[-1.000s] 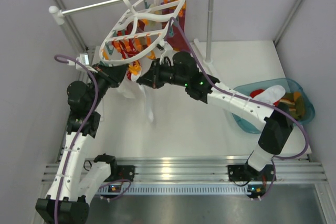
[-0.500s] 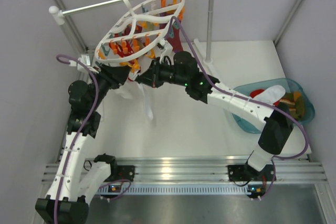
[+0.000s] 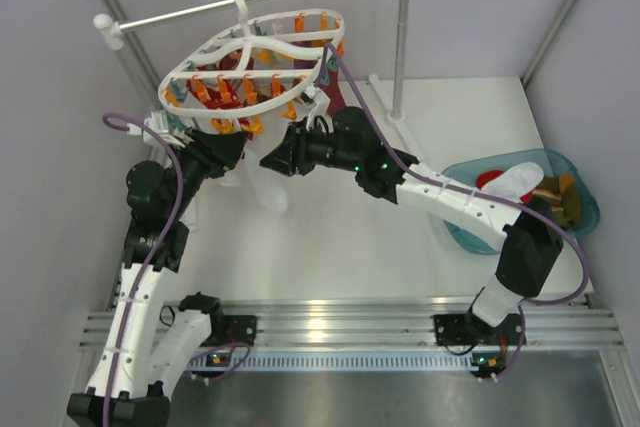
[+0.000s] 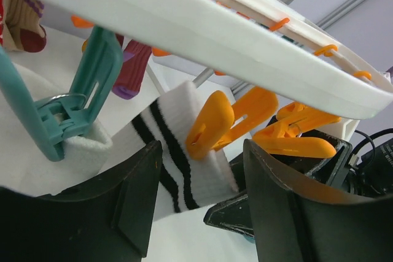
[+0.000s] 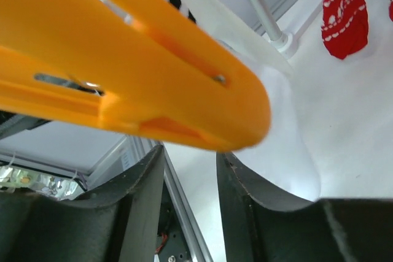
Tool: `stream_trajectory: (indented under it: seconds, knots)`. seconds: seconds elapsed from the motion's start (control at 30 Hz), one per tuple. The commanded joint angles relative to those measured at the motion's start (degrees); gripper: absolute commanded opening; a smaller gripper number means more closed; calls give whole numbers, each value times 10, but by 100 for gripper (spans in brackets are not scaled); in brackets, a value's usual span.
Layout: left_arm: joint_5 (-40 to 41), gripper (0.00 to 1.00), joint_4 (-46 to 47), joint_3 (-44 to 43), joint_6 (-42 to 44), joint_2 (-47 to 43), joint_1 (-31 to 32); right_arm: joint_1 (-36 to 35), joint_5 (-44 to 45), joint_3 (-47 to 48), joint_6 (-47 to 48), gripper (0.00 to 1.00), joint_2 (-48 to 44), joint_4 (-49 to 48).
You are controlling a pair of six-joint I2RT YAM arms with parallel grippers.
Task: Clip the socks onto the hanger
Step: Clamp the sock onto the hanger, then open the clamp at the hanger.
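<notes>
The hanger (image 3: 250,57) is a white oval frame hooked on the rail, with orange, red and teal clips under it. In the left wrist view a white sock with black stripes (image 4: 166,145) hangs pinched in an orange clip (image 4: 212,128). My left gripper (image 4: 202,151) stands open just below it, with its fingers on either side and apart from it. A teal clip (image 4: 80,108) holds another white sock (image 4: 73,151). My right gripper (image 5: 190,154) is open beneath an orange clip (image 5: 153,72), holding nothing. Both grippers, left (image 3: 235,152) and right (image 3: 272,160), sit under the hanger's near rim.
A translucent blue basin (image 3: 575,209) at the right holds more socks (image 3: 515,179). The rail stand's pole (image 3: 398,37) rises behind the right arm. A red patterned sock (image 5: 341,10) and a maroon sock (image 4: 132,69) hang from clips. The white sock (image 3: 268,187) dangles between the grippers.
Both grippers have opened, the left first and the right after it. The hanger has swung left and levelled out. The striped sock now hangs from the orange clip alone.
</notes>
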State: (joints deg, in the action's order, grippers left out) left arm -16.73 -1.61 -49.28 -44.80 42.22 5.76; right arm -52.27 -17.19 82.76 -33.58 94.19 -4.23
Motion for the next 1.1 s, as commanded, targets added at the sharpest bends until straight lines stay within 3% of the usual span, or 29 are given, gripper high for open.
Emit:
stream_trajectory:
  seconds: [0.0,0.47,0.87,1.07]
  knots:
    - [12,60,-14,-10,14,-13,1,-5,-4,-19,22,40,-48,-15]
    - [-14,59,-50,-19,48,-41,0,3,10,-153,191,50,-207,-37]
    - [-129,62,-41,-19,93,-65,0,2,-27,-101,352,57,-154,-140]
    - [-193,62,-37,-21,110,-74,0,1,-26,-66,383,58,-116,-161]
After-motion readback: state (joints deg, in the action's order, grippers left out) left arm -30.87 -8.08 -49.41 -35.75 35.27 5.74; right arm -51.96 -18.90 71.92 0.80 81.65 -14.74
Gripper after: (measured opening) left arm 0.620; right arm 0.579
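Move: The orange clip gripping the striped white sock's cuff is about 4 cm ahead of my left hand, 2 cm to its right and 2 cm above. From my right hand that clip is level fore and aft, roughly 2 cm left and 6 cm higher. The neighbouring orange clip is some 5 cm ahead and 8 cm right of my left hand, 3 cm up; a teal clip sits about 2 cm ahead and 5 cm left of that hand, 2 cm up. With the cuff already clipped, I swing my right hand away to the right about 7 cm and back about 4, dipping before it climbs, opening its fingers wider; then it eases partway back left and forward, ending some 5 cm higher and rolled about 40 degrees to look level at the clip. My left hand, still open, draws back about 6 cm and a little right, away from the clip, yawing slightly clockwise. ##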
